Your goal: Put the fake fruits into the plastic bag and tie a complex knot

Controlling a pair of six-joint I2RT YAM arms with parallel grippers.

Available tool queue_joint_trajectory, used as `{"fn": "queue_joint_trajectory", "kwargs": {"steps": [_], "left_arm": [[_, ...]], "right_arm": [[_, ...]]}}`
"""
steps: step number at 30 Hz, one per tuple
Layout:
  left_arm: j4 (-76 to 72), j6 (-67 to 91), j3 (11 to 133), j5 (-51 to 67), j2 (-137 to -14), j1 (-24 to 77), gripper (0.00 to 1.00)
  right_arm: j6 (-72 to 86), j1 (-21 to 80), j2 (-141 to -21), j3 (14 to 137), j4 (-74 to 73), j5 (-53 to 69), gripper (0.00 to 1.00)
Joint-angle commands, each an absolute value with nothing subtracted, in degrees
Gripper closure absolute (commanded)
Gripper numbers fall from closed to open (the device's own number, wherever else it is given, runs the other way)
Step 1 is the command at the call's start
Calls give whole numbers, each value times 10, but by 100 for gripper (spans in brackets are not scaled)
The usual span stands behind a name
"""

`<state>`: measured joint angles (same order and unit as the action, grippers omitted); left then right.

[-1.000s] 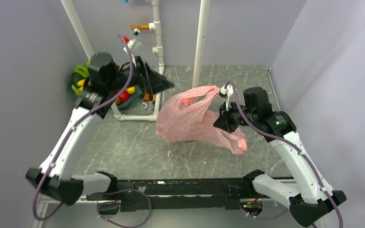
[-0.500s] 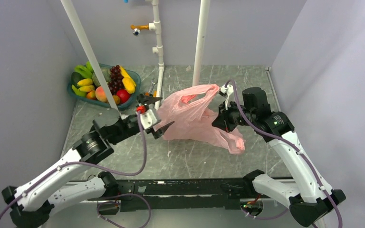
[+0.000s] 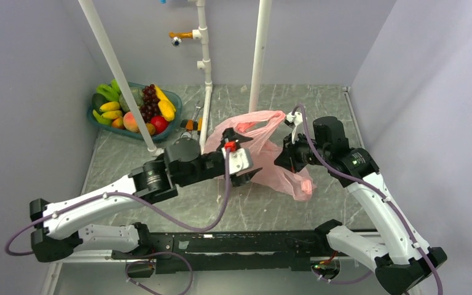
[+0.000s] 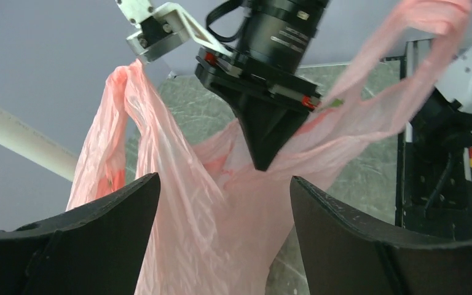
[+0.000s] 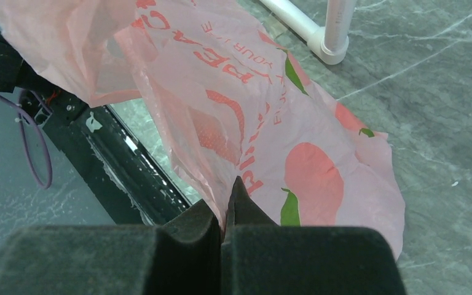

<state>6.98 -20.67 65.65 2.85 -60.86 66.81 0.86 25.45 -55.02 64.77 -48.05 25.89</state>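
Observation:
The fake fruits lie heaped in a teal basin at the back left: grapes, bananas, a peach and red pieces. The pink plastic bag stands mid-table with one handle loop raised. My right gripper is shut on a fold of the bag's film, pinched between its fingertips. My left gripper is open, its jaws standing either side of the hanging pink film, just left of the right gripper. No knot is in view.
White pipes rise from the table: a slanted one in front of the basin and two uprights. A wrench and an orange tool lie by the pipe base. A black rail runs along the near edge.
My left arm has swung from the basin at the back left across to the bag, its open jaws now around the film. The right gripper has kept its hold.

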Motion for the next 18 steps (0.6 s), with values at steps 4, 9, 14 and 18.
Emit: {"fn": "queue_joint_trajectory", "kwargs": {"steps": [4,9,14,18], "left_arm": [[24,-180,723,-72,-678,671,24],[45,-177,760,-93,-725,671,26],[123,-100,791,-75,-725,620,85],[68,-6,679,147,-597,488,100]], "right_arm": [[5,261,-521,638,-462,271,100],[5,264,-525,638,-456,287,100],[-5,264,-525,649,-474,274,100],[-10,251,-500,637,-500,256,100]]}}
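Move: Just ahead of the open left hand hangs the near strand of the plastic bag's handle: about 6 cm forward, 4 cm to the right and a centimetre lower. The top of that handle loop is roughly 10 cm forward and 7 cm to the right, at much the same height. The right gripper's tips are some 12 cm to the left hand's right, level with it fore and aft, and about 8 cm lower. From the right hand the strand lies around 6 cm forward, 8 cm left and 7 cm up. Forward goes the left hand, about 7 cm in all, first easing a few centimetres right into the bag's handle strand while turning some 15 degrees counter-clockwise. Late on, its fingers close fully and pinch the strand, and the hand swings back left by 2 to 3 cm. The right hand keeps its shut grip on the bag lower down, drifting about 1 cm back. ##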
